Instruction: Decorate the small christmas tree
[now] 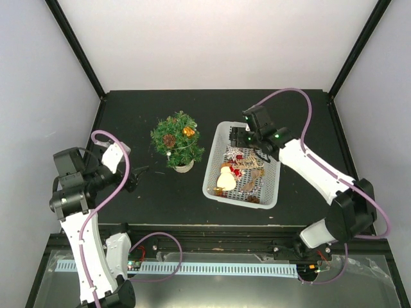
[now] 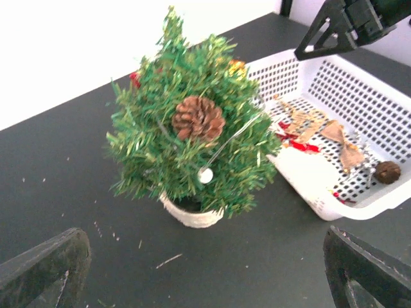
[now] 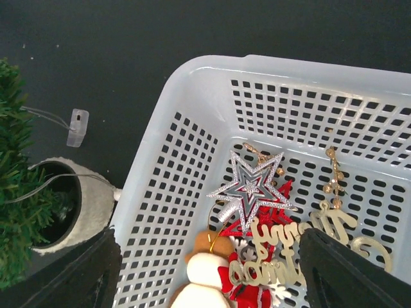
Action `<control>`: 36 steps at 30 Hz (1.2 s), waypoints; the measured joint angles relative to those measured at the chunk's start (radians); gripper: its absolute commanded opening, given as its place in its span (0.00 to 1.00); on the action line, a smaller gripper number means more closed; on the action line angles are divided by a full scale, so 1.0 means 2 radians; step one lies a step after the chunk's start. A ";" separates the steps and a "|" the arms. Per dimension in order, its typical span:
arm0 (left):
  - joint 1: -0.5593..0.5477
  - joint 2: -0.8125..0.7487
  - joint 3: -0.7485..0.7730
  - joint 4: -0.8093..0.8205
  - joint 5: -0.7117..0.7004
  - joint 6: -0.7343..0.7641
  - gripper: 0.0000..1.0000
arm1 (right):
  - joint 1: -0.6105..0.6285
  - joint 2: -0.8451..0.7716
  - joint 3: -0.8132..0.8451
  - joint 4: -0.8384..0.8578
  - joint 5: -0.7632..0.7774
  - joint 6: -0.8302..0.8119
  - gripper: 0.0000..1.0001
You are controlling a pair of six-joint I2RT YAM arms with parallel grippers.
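Note:
The small christmas tree (image 1: 174, 142) stands in its round white pot (image 1: 183, 167) at mid-table, carrying a pine cone (image 2: 198, 119), a gold ornament (image 1: 188, 131) and a wire with a white bead (image 2: 205, 174). Right of it is a white basket (image 1: 212, 174) of ornaments: a silver star (image 3: 251, 188), a snowman (image 3: 204, 277) and gold script lettering (image 3: 292, 247). My right gripper (image 1: 244, 137) hangs open over the basket's far left part, the star and snowman below its jaws, nothing held. My left gripper (image 1: 137, 176) is open and empty, left of the tree high above the table.
A small clear tag (image 3: 78, 127) on a wire lies on the black table behind the pot. A brown bow (image 2: 343, 144) and a brown ball (image 2: 387, 171) lie in the basket's near end. Black frame posts rise at the table's back corners.

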 measured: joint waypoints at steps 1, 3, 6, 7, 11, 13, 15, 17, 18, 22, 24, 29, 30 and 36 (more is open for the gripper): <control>0.000 0.001 0.009 -0.006 0.007 0.003 0.99 | 0.000 -0.009 -0.007 0.003 -0.002 0.000 0.76; 0.000 0.003 0.024 -0.019 0.022 0.011 0.99 | 0.000 -0.023 -0.014 0.003 0.000 -0.001 0.74; 0.000 0.003 0.034 -0.031 0.036 0.018 0.99 | 0.000 -0.021 -0.009 0.000 0.005 -0.004 0.67; 0.000 0.003 0.034 -0.035 0.040 0.019 0.99 | 0.000 -0.011 -0.005 -0.002 0.005 -0.003 0.66; 0.000 0.002 0.018 -0.038 0.052 0.019 0.99 | -0.003 0.044 -0.006 -0.004 0.001 0.001 0.64; -0.001 0.000 0.000 -0.039 0.053 0.019 0.99 | -0.008 0.067 -0.017 0.001 -0.007 0.008 0.61; -0.001 0.000 -0.011 -0.038 0.052 0.019 0.99 | -0.022 0.078 -0.041 0.016 -0.026 0.021 0.60; -0.001 0.000 -0.013 -0.038 0.052 0.019 0.99 | -0.045 0.079 -0.071 0.032 -0.051 0.038 0.59; -0.001 0.000 -0.013 -0.038 0.052 0.019 0.99 | -0.056 0.079 -0.084 0.044 -0.062 0.045 0.59; -0.001 0.000 -0.013 -0.038 0.052 0.019 0.99 | -0.097 0.079 -0.127 0.092 -0.107 0.074 0.58; -0.001 0.000 -0.013 -0.038 0.052 0.019 0.99 | -0.109 0.080 -0.141 0.115 -0.133 0.087 0.57; -0.001 0.001 -0.013 -0.036 0.052 0.019 0.99 | -0.122 0.090 -0.163 0.180 -0.193 0.118 0.50; -0.001 0.001 -0.014 -0.036 0.052 0.019 0.99 | -0.123 0.093 -0.166 0.192 -0.203 0.124 0.48; -0.001 0.002 -0.014 -0.035 0.052 0.019 0.99 | -0.126 0.108 -0.171 0.228 -0.240 0.145 0.43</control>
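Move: The silver star in the basket lies almost straight below the right hand, about 15 cm down, some 2 cm ahead and 2 cm left. Gold lettering lies about 4 cm back and 5 cm right of the star, the snowman roughly 9 cm back and 3 cm left of it, and a gold berry twig about 3 cm ahead and 6 cm right of it. From the left hand, the star is around 32 cm right, 15 cm ahead and 25 cm lower. Down into the basket goes the right hand, some 14 cm towards the silver star, swerving right on the way and then easing partway back left, so that it comes in from the star's right. The wrist tilts about 35 degrees until the fingers point down and leftward, and they narrow without shutting, tips close around the star's near point. The empty left hand bobs up and settles slightly back and right, still open. ##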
